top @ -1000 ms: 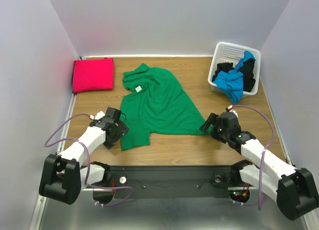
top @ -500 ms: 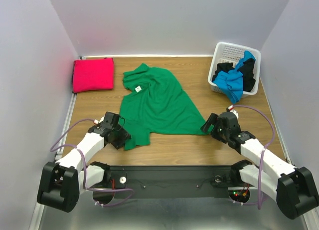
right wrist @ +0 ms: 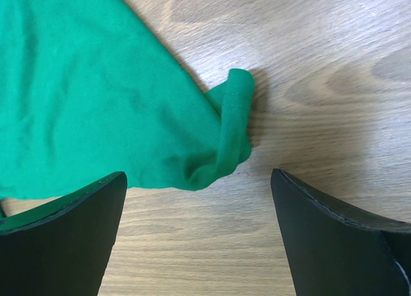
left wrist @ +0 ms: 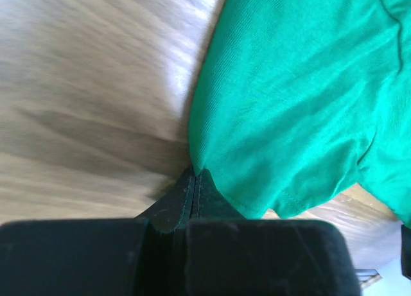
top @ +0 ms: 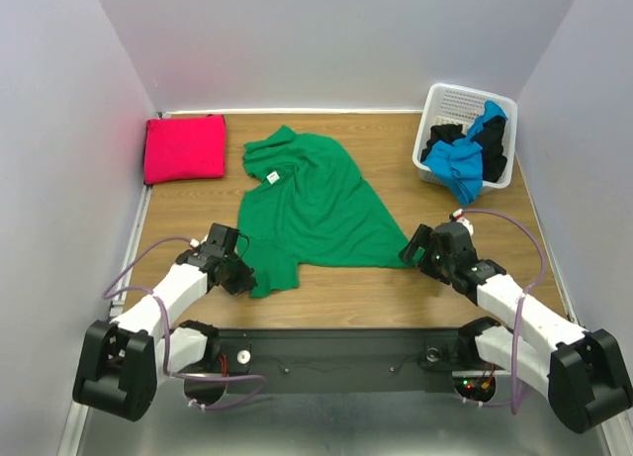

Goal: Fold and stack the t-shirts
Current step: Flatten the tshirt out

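A bright green t-shirt point(top: 312, 204) lies spread and creased on the wooden table point(top: 326, 293). My left gripper point(top: 240, 278) is at its near left corner. In the left wrist view that gripper point(left wrist: 194, 174) is shut, with the green t-shirt's point(left wrist: 295, 97) hem edge pinched at the tips. My right gripper point(top: 410, 250) sits at the shirt's near right corner. It stands open point(right wrist: 199, 174), its fingers either side of a rolled corner of the green cloth point(right wrist: 228, 132), just short of it. A folded magenta-red t-shirt point(top: 185, 147) rests at the far left.
A white lattice basket point(top: 447, 98) stands at the far right, holding a blue t-shirt point(top: 460, 164) and a black one point(top: 445, 136). Grey walls close in the table on three sides. A dark rail point(top: 326, 352) runs along the near edge.
My left gripper slid right onto the green t-shirt's near left corner and went from open to shut on it. The right arm has barely moved.
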Action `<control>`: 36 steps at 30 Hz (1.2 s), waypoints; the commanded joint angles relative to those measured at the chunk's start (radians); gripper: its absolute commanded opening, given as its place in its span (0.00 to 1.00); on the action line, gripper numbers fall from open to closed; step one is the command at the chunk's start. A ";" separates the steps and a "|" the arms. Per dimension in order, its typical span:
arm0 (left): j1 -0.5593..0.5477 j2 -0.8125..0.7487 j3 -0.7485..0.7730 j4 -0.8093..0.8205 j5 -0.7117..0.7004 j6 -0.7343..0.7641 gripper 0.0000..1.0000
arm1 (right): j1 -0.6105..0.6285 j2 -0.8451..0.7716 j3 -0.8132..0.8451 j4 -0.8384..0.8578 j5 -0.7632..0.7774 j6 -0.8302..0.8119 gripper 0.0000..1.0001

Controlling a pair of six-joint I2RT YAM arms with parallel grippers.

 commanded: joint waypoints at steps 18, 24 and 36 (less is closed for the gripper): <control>-0.004 -0.282 0.102 -0.108 -0.149 0.045 0.00 | -0.005 0.063 0.075 -0.012 0.155 0.073 0.34; -0.004 -0.301 0.136 -0.126 -0.196 0.043 0.00 | -0.003 0.084 0.086 -0.026 0.197 0.042 0.00; -0.002 -0.339 0.649 -0.129 -0.339 0.105 0.00 | -0.003 -0.079 0.481 -0.104 0.142 -0.187 0.00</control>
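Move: The shirt's near-right corner lies almost between the right hand's open fingers, about 1 cm ahead, 2 cm right and 2 cm below; the shirt's body lies some 12 cm ahead and 20 cm left, the blue cloth over the basket rim some 19 cm ahead and 10 cm right. The left hand already pinches the near-left corner. From there, the right corner is about 6 cm ahead and 31 cm right, the white tag 24 cm ahead and 5 cm right. The right fingers close from wide open and pinch the near-right corner, the hand easing about 2 cm right and slightly down, then lifting it 11 cm and forward 6. The left, still gripping its corner, rises some 7 cm, waits, then climbs fast to about 22 cm up and 6 forward, tilting its fingers outward some 35 degrees. ##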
